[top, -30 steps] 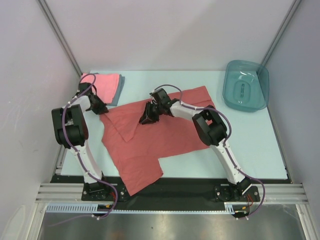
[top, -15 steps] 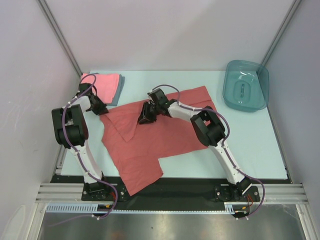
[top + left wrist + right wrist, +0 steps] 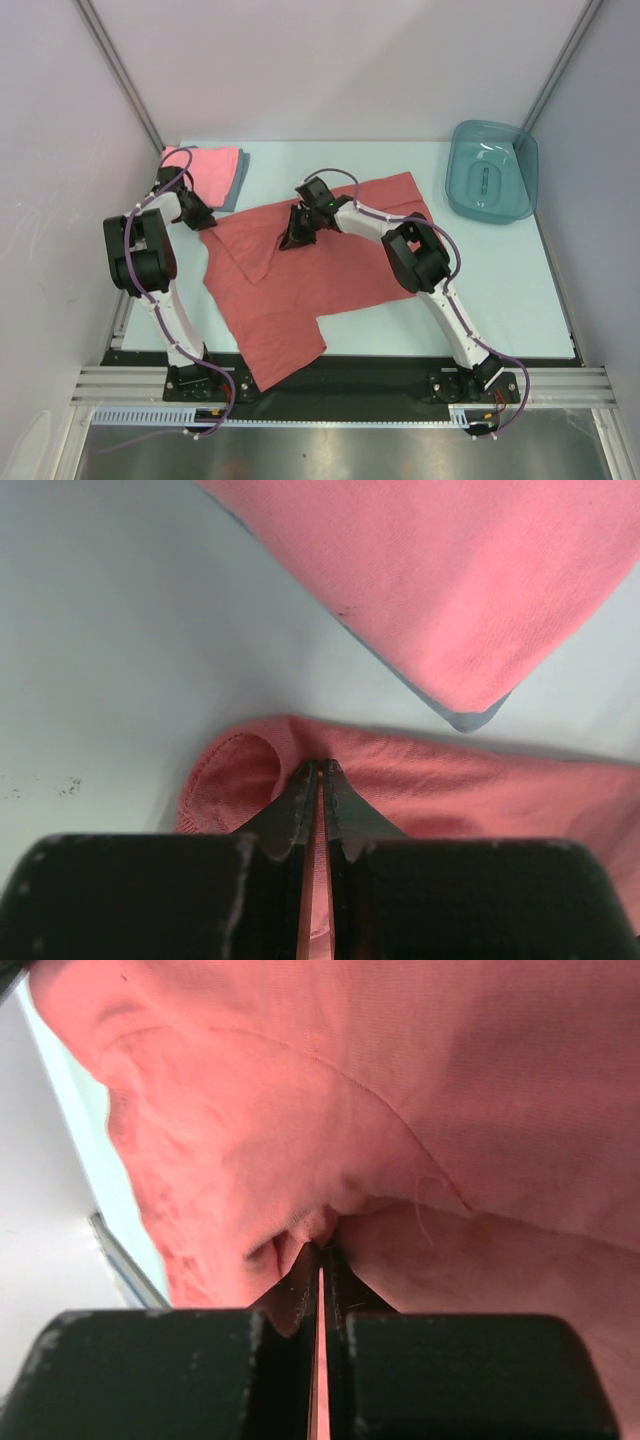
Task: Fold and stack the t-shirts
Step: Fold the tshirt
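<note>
A brick-red t-shirt lies spread over the middle of the table, its left part folded over in a flap. My left gripper is shut on the shirt's far-left sleeve edge. My right gripper is shut on a pinched ridge of the same red cloth near the shirt's upper middle. At the back left a folded pink t-shirt rests on a folded grey-blue one. In the left wrist view that pink square lies just beyond my fingers, with a grey-blue corner showing under it.
A teal translucent tub stands at the back right corner. One of the shirt's sleeves hangs over the pale table's near edge onto the black base rail. White walls enclose the cell on three sides.
The right gripper shifted slightly left and closed its jaws on the red cloth. The left gripper kept its hold and place.
</note>
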`<act>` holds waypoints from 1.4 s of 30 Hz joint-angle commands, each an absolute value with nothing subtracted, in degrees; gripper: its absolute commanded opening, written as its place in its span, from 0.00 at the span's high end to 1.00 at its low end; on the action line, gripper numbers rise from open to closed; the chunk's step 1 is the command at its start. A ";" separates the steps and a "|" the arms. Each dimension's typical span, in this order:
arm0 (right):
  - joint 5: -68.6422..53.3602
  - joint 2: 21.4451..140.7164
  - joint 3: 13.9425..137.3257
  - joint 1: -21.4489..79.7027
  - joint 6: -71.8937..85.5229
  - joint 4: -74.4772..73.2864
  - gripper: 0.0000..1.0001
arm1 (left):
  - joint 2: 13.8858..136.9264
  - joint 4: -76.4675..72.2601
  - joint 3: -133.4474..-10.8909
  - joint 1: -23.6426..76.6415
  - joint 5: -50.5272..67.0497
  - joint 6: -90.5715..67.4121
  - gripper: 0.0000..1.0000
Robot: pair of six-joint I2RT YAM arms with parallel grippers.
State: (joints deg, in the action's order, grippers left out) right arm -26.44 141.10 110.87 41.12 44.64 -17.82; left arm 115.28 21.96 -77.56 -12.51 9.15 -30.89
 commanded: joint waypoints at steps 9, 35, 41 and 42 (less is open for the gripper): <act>-25.14 131.93 112.07 40.61 34.02 -39.01 1.00 | 113.55 22.15 -77.25 -13.10 6.94 -27.51 0.92; -31.81 135.70 116.02 36.65 25.05 -43.24 1.00 | 106.37 29.26 -79.29 -13.01 2.81 -27.42 0.31; -31.20 135.88 112.68 36.83 25.23 -43.69 0.99 | 97.13 31.90 -72.09 -12.92 5.09 -30.14 0.31; -31.11 135.62 112.07 36.57 25.22 -43.07 0.99 | 94.86 32.34 -71.11 -12.92 5.79 -30.76 0.30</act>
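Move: The right hand has the folded-in sleeve's corner pinched at its fingertips; the spot on the shirt body where that corner goes lies about 8 cm to the right and 3 cm back, roughly a centimetre lower. The sleeve's lower tip is some 10 cm back and 5 cm left of this hand, the near sleeve about 28 cm straight back. The left hand holds the shirt's far-left corner at its fingertips, with the folded stack some 16 cm ahead, about 1 cm left and slightly lower. Rightwards, by about 8 cm net, the right hand draws the pinched sleeve corner in a low arc over the shirt body, first swinging back, then forward, then easing back again and down, fingers tipping some 10 degrees steeper. The left hand keeps pinning the far-left corner until late, then opens, comes free and rises, drawing back towards its base. ##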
